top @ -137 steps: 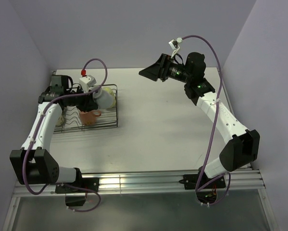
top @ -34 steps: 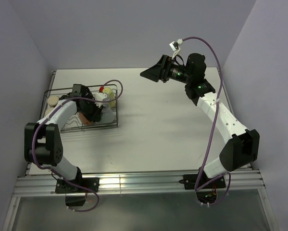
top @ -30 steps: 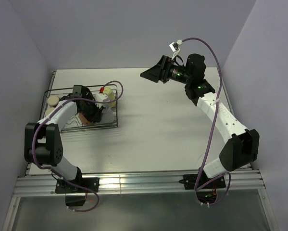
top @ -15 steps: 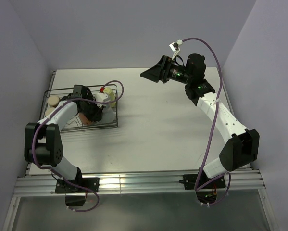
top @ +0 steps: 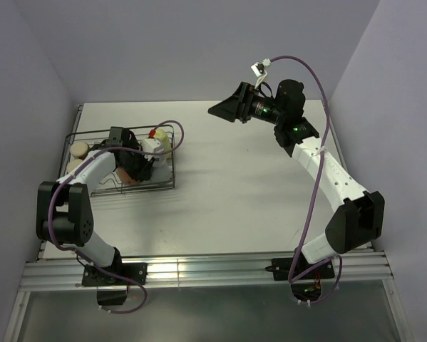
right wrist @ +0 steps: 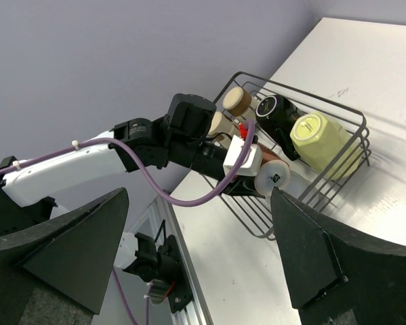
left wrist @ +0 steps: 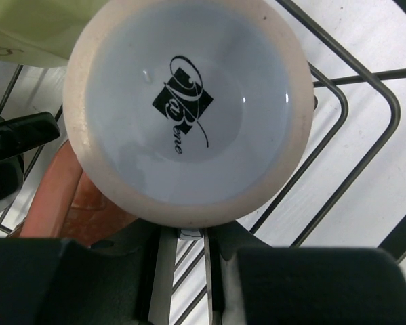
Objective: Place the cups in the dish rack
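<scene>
The dish rack (top: 173,153) stands at the table's far left. A white cup (left wrist: 189,101) stands upside down in it, its white base with a black logo facing the left wrist camera. My left gripper (left wrist: 189,271) is shut just below that base, apparently on the cup's handle, with only a thin slit between the jaws. From the right wrist view, the white cup (right wrist: 272,177) is at the rack's near end. A pale yellow mug (right wrist: 318,139), a black cup (right wrist: 277,112) and two brown cups (right wrist: 236,100) sit behind it. My right gripper (top: 224,107) hangs open high over the table's far side.
The rack's wire rim (left wrist: 365,101) runs close to the right of the white cup, and the yellow mug (left wrist: 26,34) sits just above it. The left arm (right wrist: 87,169) reaches across the rack. Side walls close in the table on the left, right and back.
The left gripper and the white cup have moved down into the rack. The right arm has not moved.
</scene>
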`<move>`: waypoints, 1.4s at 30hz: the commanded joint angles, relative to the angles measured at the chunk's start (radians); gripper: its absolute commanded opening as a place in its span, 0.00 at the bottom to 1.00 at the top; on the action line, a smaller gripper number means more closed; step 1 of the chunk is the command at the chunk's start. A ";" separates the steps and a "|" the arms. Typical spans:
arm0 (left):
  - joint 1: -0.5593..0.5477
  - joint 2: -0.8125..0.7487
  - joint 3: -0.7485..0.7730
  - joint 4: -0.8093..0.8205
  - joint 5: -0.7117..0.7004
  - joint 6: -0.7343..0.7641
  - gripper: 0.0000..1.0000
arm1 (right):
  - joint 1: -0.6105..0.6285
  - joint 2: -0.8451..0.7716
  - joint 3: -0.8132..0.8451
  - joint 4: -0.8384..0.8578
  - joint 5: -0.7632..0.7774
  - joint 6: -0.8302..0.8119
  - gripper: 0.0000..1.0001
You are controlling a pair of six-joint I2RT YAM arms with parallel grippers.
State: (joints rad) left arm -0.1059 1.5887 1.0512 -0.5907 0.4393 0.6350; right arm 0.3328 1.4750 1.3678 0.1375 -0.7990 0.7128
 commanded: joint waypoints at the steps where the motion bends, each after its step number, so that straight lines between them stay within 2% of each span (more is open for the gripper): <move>1: -0.006 -0.024 0.007 0.051 0.027 0.002 0.26 | -0.011 -0.027 0.005 0.022 -0.003 -0.001 0.93; 10: -0.014 -0.025 0.007 0.048 0.024 -0.003 0.41 | -0.008 -0.025 0.013 0.016 -0.003 -0.007 0.93; 27: -0.021 -0.194 0.072 -0.072 -0.005 -0.026 0.42 | -0.011 -0.045 0.011 -0.013 -0.003 -0.049 0.93; 32: -0.021 -0.298 0.062 -0.095 -0.004 -0.028 0.47 | -0.015 -0.056 0.014 -0.068 0.003 -0.122 0.93; 35: -0.023 -0.354 0.088 -0.113 0.035 -0.043 0.56 | -0.018 -0.065 0.022 -0.130 0.026 -0.202 0.93; 38: -0.038 -0.377 0.145 -0.121 0.068 -0.087 0.74 | -0.028 -0.085 0.014 -0.196 0.058 -0.292 0.94; 39: -0.044 -0.375 0.162 -0.118 0.072 -0.125 0.90 | -0.028 -0.091 0.013 -0.217 0.085 -0.320 0.94; 40: -0.055 -0.369 0.199 -0.113 0.059 -0.148 0.99 | -0.031 -0.102 0.013 -0.264 0.102 -0.352 0.95; 42: -0.103 -0.333 0.240 -0.104 0.007 -0.243 0.99 | -0.031 -0.110 0.014 -0.315 0.145 -0.453 0.96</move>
State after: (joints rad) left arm -0.1627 1.2404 1.2095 -0.7158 0.4557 0.5198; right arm 0.3115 1.4284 1.3678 -0.0921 -0.7273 0.4316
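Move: The left fingers are still on the handle of the blue cup, which sits bottom-up in the rack; its middle is about 4 cm right of the hand, 2 cm ahead and 1 cm lower. At similar height, the green cup lies some 9 cm ahead and 4 cm right, the orange cup level with the hand 5 cm left, and the black cup about 8 cm ahead and 5 cm left. From the right hand, the blue cup is roughly 19 cm left, 1 cm back and 32 cm below. Opening first, almost in place, the left fingers let go of the blue cup's handle; then the hand climbs about 15 cm straight off the rack, tips swinging forward some 20 degrees, and spreads wide open near the top as it veers slightly right. Late on, the empty right hand sinks about 3 cm and drifts right, away from the rack, its fingertips tipping down. ##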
